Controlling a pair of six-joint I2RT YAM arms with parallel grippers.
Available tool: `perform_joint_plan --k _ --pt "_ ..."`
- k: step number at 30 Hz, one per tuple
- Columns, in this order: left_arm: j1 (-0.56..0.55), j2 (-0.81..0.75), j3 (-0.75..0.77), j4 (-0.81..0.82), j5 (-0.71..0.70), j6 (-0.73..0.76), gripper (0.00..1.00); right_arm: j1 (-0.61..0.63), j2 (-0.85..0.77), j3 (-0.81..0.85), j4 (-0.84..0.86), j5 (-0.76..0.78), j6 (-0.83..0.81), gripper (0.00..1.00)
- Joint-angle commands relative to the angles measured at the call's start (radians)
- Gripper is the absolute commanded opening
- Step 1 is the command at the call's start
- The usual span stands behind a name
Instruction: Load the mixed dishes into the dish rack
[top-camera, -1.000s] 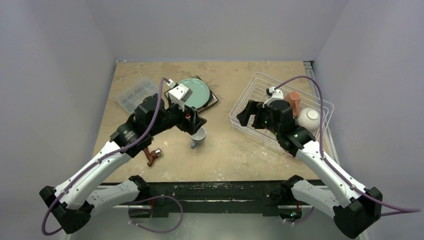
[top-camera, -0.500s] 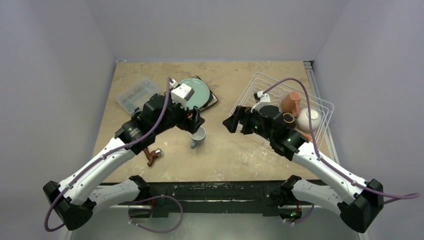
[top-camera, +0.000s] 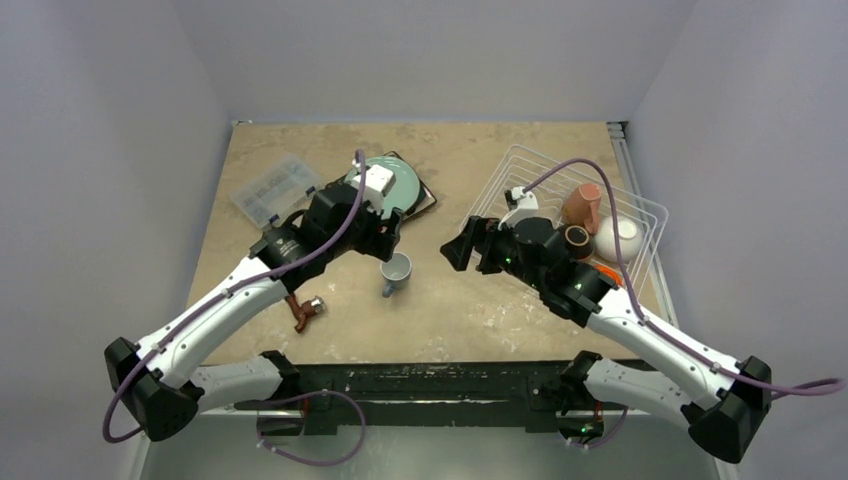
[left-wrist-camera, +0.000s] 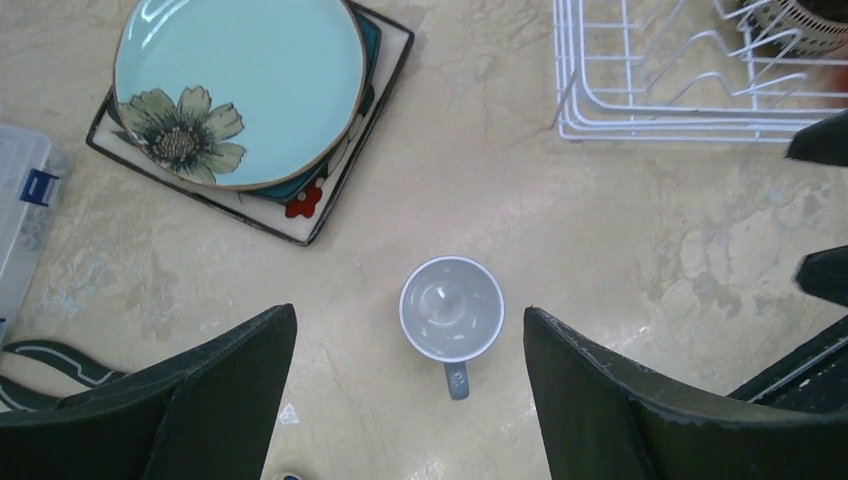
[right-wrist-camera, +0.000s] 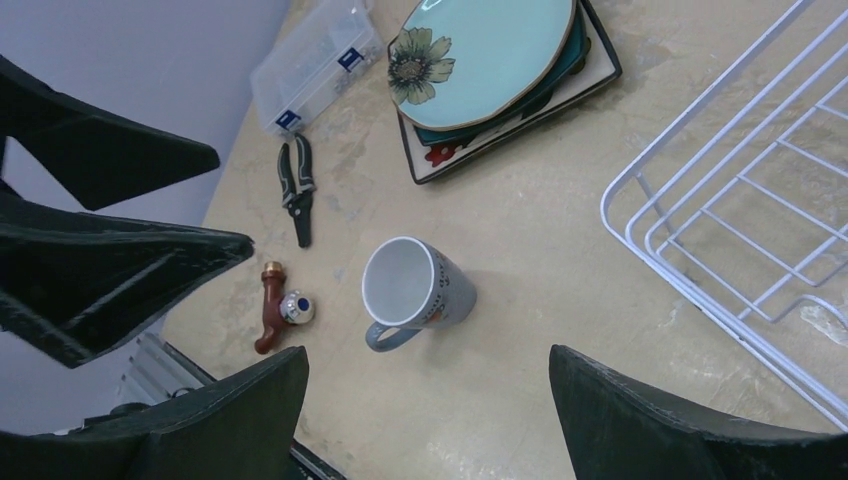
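Observation:
The pale blue mug (top-camera: 396, 270) (left-wrist-camera: 452, 308) (right-wrist-camera: 415, 285) stands upright on the table, its handle toward the near edge. My left gripper (top-camera: 386, 234) (left-wrist-camera: 408, 312) hangs open above it and touches nothing. Right of the mug, my right gripper (top-camera: 462, 245) (right-wrist-camera: 428, 352) is open and empty, just outside the dish rack (top-camera: 520, 160) (left-wrist-camera: 650, 115) (right-wrist-camera: 740, 220). The round teal plate (top-camera: 405, 185) (left-wrist-camera: 240, 90) (right-wrist-camera: 485, 55) lies on the square flower-patterned plate (left-wrist-camera: 335, 200) (right-wrist-camera: 590, 75). A pink mug (top-camera: 580, 207), a dark brown bowl (top-camera: 578, 238) and a white bowl (top-camera: 618, 238) sit in the rack.
A clear plastic compartment box (top-camera: 272, 187) (right-wrist-camera: 315, 60) lies at the back left. Black-handled pliers (right-wrist-camera: 298, 185) and a brown tap (top-camera: 305, 310) (right-wrist-camera: 275, 305) lie near the table's front left. The two grippers face each other across the mug.
My left gripper has moved down toward the pale blue mug, staying open. My right gripper has swung left, out from over the rack toward the mug.

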Motion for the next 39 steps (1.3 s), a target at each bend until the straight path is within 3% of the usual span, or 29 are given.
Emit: perform_joint_plan --k 1,7,13,19,39 --pt "0.004 0.070 0.055 -0.055 -0.023 0.016 0.83 0.006 -0.057 0.019 -0.028 0.050 0.006 0.91" --pt "0.013 0.207 0.139 -0.229 0.047 0.013 0.82 0.006 -0.117 0.017 -0.077 0.126 -0.041 0.94" --pt "0.022 0.224 0.031 -0.173 0.096 0.037 0.81 0.005 -0.073 0.003 -0.032 0.121 -0.063 0.96" --pt "0.021 0.336 0.085 -0.230 0.116 0.062 0.62 0.005 -0.015 0.008 -0.020 0.128 -0.077 0.96" --pt "0.033 0.567 0.197 -0.269 0.059 0.055 0.49 0.006 -0.012 -0.036 0.040 0.093 -0.061 0.96"
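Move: The gray-blue mug stands almost under the left hand, roughly 20 cm below it, 2 cm back and 2 cm to its right, handle towards the robot. The plate stack is some 21 cm ahead of that hand and 3 cm to its left; the brown tap about 21 cm left and 13 cm back. The dish rack's middle lies some 43 cm right and 9 cm ahead. From the right hand the mug is about 15 cm left, level, 19 cm below. Onto the mug's rim comes the left hand, sinking about 15 cm almost straight down while the wrist tips the fingers some 30 degrees steeper and rolls its left side up. The fingers narrow from wide to half open, one ending outside the mug's left wall, the other over its mouth. The open right hand lifts and shifts right a couple of centimetres, then sinks again. ##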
